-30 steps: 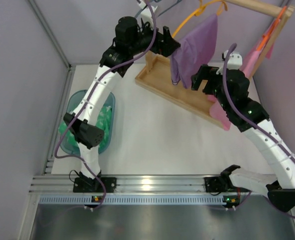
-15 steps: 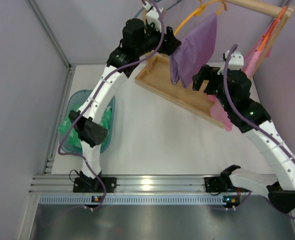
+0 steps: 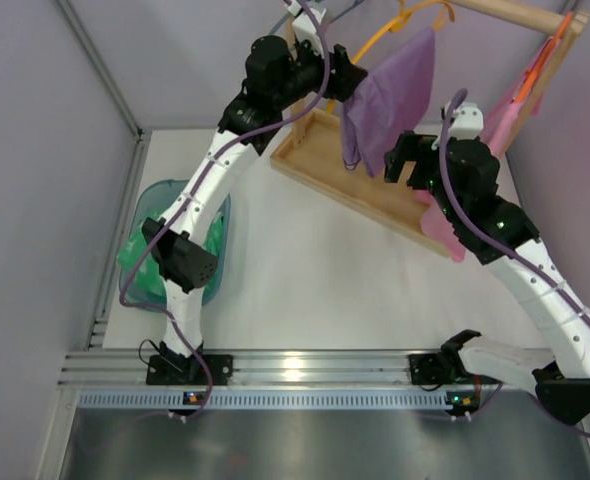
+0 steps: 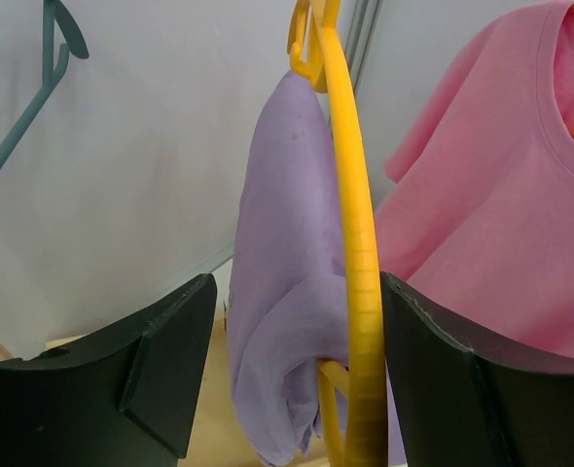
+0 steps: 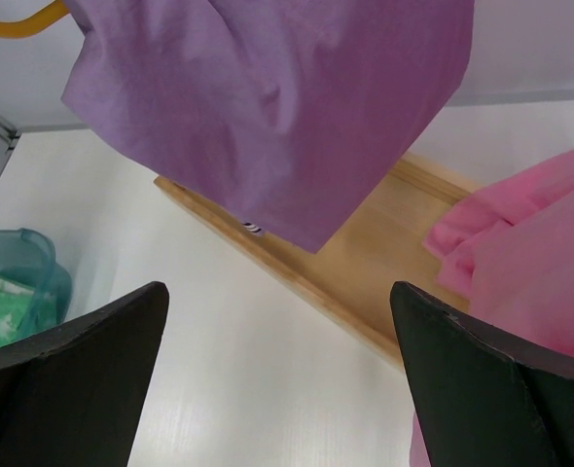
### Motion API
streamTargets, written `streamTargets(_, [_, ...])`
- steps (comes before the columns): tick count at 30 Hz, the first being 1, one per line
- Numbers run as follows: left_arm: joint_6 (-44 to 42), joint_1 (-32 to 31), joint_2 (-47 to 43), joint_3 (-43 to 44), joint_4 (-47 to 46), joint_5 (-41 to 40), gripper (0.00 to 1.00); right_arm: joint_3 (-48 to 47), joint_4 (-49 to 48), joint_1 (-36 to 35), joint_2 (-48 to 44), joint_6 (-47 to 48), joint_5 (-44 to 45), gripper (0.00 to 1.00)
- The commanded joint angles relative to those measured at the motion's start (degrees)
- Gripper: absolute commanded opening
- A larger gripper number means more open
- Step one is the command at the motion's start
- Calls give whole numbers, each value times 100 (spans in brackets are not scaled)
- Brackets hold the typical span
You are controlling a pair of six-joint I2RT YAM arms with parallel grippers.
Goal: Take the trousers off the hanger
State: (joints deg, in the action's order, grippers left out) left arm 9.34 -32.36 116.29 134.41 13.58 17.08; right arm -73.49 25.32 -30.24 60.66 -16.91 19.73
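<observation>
The lilac trousers point(image 3: 390, 95) hang folded over the yellow-orange hanger point(image 3: 375, 42), which hooks onto the wooden rail at the top. My left gripper point(image 3: 347, 78) is at the hanger's left end. In the left wrist view its jaws point(image 4: 297, 282) stand apart, with the hanger arm point(image 4: 355, 214) and a fold of the trousers point(image 4: 282, 253) between them. The hanger lies against the right finger, and a gap shows beside the left finger. My right gripper point(image 3: 400, 155) is open and empty just below the trousers' hem point(image 5: 277, 107).
A wooden tray-like base point(image 3: 325, 160) lies under the rail point(image 3: 515, 15). A pink garment point(image 3: 500, 120) hangs on an orange-red hanger point(image 3: 545, 55) at the right. A grey-blue hanger point(image 4: 34, 97) hangs at the left. The teal basin point(image 3: 175, 245) holds green-and-white cloth.
My left gripper has moved right onto the hanger's end, and its jaws have narrowed around the hanger and cloth. The right arm has barely moved.
</observation>
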Motion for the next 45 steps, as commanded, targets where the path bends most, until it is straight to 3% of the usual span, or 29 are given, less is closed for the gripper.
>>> streamTargets(1, [50, -34, 157, 200, -567, 32, 72, -86, -124, -17, -11, 91, 84, 99])
streamTargets(8, [32, -95, 263, 165, -708, 85, 70, -77, -124, -8, -81, 170, 84, 99])
streamTargets(19, [147, -174, 87, -196, -1200, 32, 52, 54, -106, -8, -222, 109, 154, 99])
streamTargets(22, [129, -174, 78, -222, -1253, 23, 41, 63, -89, -8, -239, 91, 163, 99])
streamTargets(25, [155, -183, 34, -275, -1306, 24, 18, 63, -54, 0, -257, 91, 189, 99])
streamTargets(27, [164, -192, -18, -345, -1497, -3, 14, 81, -27, -8, -292, 82, 198, 99])
streamTargets(29, [182, -183, -89, -415, -1596, -99, 0, 81, -19, 0, -301, 65, 207, 99])
streamTargets(39, [200, -192, -572, -802, -2246, -513, 0, -60, 96, 0, -248, -14, 418, 99])
streamTargets(45, [85, -192, -616, -557, -2255, -469, 0, 11, -1, -8, -265, -58, 585, 99])
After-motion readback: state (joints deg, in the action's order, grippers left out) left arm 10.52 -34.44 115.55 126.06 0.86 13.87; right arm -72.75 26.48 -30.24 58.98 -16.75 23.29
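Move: The near end of the yellow hanger lies just ahead of the left hand's half-open fingers, about 3 cm to the right, 1 cm farther out and 2 cm below. The purple trousers hang some 8 cm right and 4 cm out, about 6 cm below; the pink shirt is roughly 24 cm right and 3 cm out, 4 cm below. From the right hand that hanger end is about 10 cm ahead, 9 cm left and 9 cm above. Left hand moves about 3 cm right and down, pinches the hanger's near end, then eases 1 cm up-left. ##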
